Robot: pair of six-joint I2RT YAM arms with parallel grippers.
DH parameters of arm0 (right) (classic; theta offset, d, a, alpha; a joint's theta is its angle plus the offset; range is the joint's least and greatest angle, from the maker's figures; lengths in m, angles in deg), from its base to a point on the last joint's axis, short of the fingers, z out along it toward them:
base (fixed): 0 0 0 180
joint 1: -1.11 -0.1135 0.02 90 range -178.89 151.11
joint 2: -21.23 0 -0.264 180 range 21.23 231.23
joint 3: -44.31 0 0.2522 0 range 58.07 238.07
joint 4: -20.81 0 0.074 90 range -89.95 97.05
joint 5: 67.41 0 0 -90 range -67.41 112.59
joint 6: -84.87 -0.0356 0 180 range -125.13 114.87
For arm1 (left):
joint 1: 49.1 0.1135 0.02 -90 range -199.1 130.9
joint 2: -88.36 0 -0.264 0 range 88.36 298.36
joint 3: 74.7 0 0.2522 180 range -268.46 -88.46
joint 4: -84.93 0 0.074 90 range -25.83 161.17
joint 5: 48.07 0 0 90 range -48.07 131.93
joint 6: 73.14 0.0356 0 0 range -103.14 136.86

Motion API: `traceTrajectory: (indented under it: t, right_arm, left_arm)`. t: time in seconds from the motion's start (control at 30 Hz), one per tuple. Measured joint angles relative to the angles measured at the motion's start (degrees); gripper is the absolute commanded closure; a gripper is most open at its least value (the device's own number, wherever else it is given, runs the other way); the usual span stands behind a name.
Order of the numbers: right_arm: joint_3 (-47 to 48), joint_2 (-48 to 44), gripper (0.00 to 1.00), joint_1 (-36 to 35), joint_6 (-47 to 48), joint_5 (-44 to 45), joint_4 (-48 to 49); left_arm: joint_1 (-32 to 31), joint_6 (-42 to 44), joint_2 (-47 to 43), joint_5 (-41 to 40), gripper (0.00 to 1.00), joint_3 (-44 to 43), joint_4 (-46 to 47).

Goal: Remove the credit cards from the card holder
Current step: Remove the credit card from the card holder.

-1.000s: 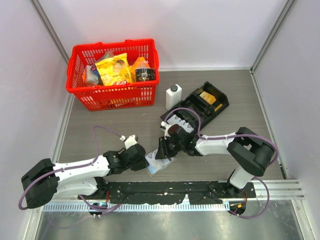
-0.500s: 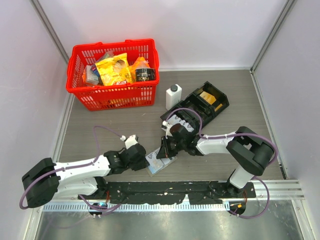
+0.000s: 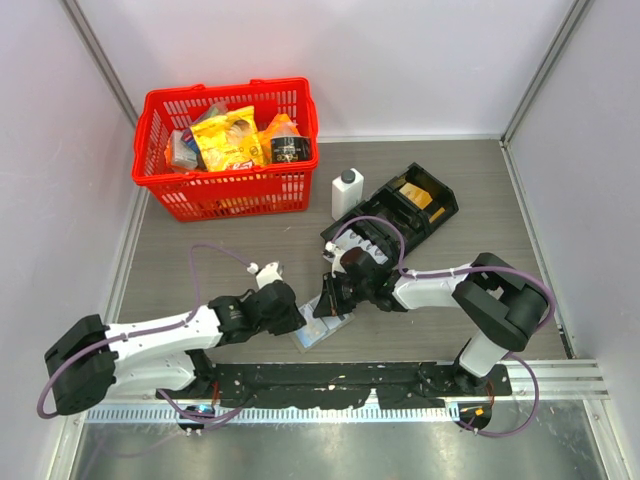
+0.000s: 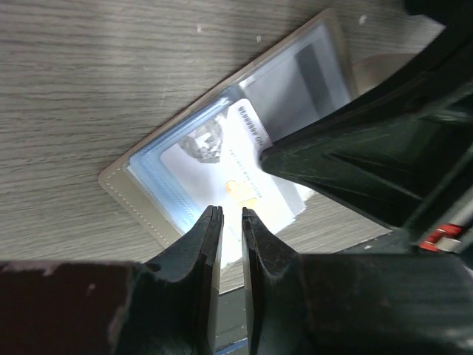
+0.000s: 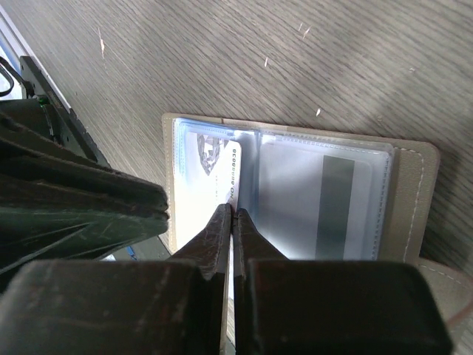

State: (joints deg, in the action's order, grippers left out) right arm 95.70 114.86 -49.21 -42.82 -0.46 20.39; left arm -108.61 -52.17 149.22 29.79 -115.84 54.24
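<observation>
The card holder (image 3: 318,333) lies open and flat near the table's front edge, tan rim (image 5: 414,192) around clear sleeves. A white credit card (image 5: 207,159) with a diamond picture sits in one sleeve. A second card with a grey stripe (image 5: 336,200) sits in the other. My right gripper (image 5: 233,209) is shut, tips down on the white card's edge by the middle fold; the edge is pinched between them. My left gripper (image 4: 229,213) hovers over the same card (image 4: 211,140) from the opposite side, jaws a narrow slit apart and empty. Both grippers (image 3: 297,320) (image 3: 330,303) nearly touch.
A red basket (image 3: 225,150) of groceries stands at the back left. A white bottle (image 3: 346,192) and a black compartmented tray (image 3: 405,212) stand behind the right arm. A black rail (image 3: 330,380) runs along the front edge just below the holder.
My right gripper has closed from part open to shut over the white card's edge. My left gripper has moved a little right, closer to the holder.
</observation>
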Motion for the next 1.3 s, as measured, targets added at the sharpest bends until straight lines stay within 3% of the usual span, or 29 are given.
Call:
traceTrajectory:
  t: [0.2,0.73,1.3]
  right_arm:
    - [-0.02,0.00,0.99,0.09,-0.13,0.00,0.09]
    - [-1.22,-1.95,0.99,1.70,-0.11,0.50,-0.59]
    - [-2.29,-11.54,0.99,4.00,1.60,6.27,-8.61]
  left_arm:
    - [0.00,0.11,5.35,0.59,0.80,-0.04,0.07]
    - [0.00,0.11,8.98,0.85,0.81,-1.09,2.73]
    - [0.00,0.09,6.23,0.94,0.78,-0.55,0.48]
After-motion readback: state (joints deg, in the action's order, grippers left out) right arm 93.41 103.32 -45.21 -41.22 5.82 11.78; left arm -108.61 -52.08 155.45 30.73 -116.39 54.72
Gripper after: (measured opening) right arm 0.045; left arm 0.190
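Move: The white VIP card lies in the blue-edged near pocket of the card holder, its outer long edge already between the right fingertips; its middle is about 2 cm back and 2 cm left of the right hand, 1 cm lower. The empty-looking pocket with the grey strip is roughly 2 cm ahead and 4 cm right, the black tray's middle some 18 cm ahead and 15 cm right. From the left hand, the card's middle is about 1 cm ahead, 2 cm right and 3 cm below. The card, still pinched by its outer long edge, is first held in place while the left hand sinks some 2.5 cm onto the near pocket and stays there, barely parted fingertips pressing it down. Then the right hand draws the card out of the pocket mouth, right and forward over the grey-strip pocket, about 4.5 cm, lifting 2.5 cm mostly at the end with a slight clockwise turn. ##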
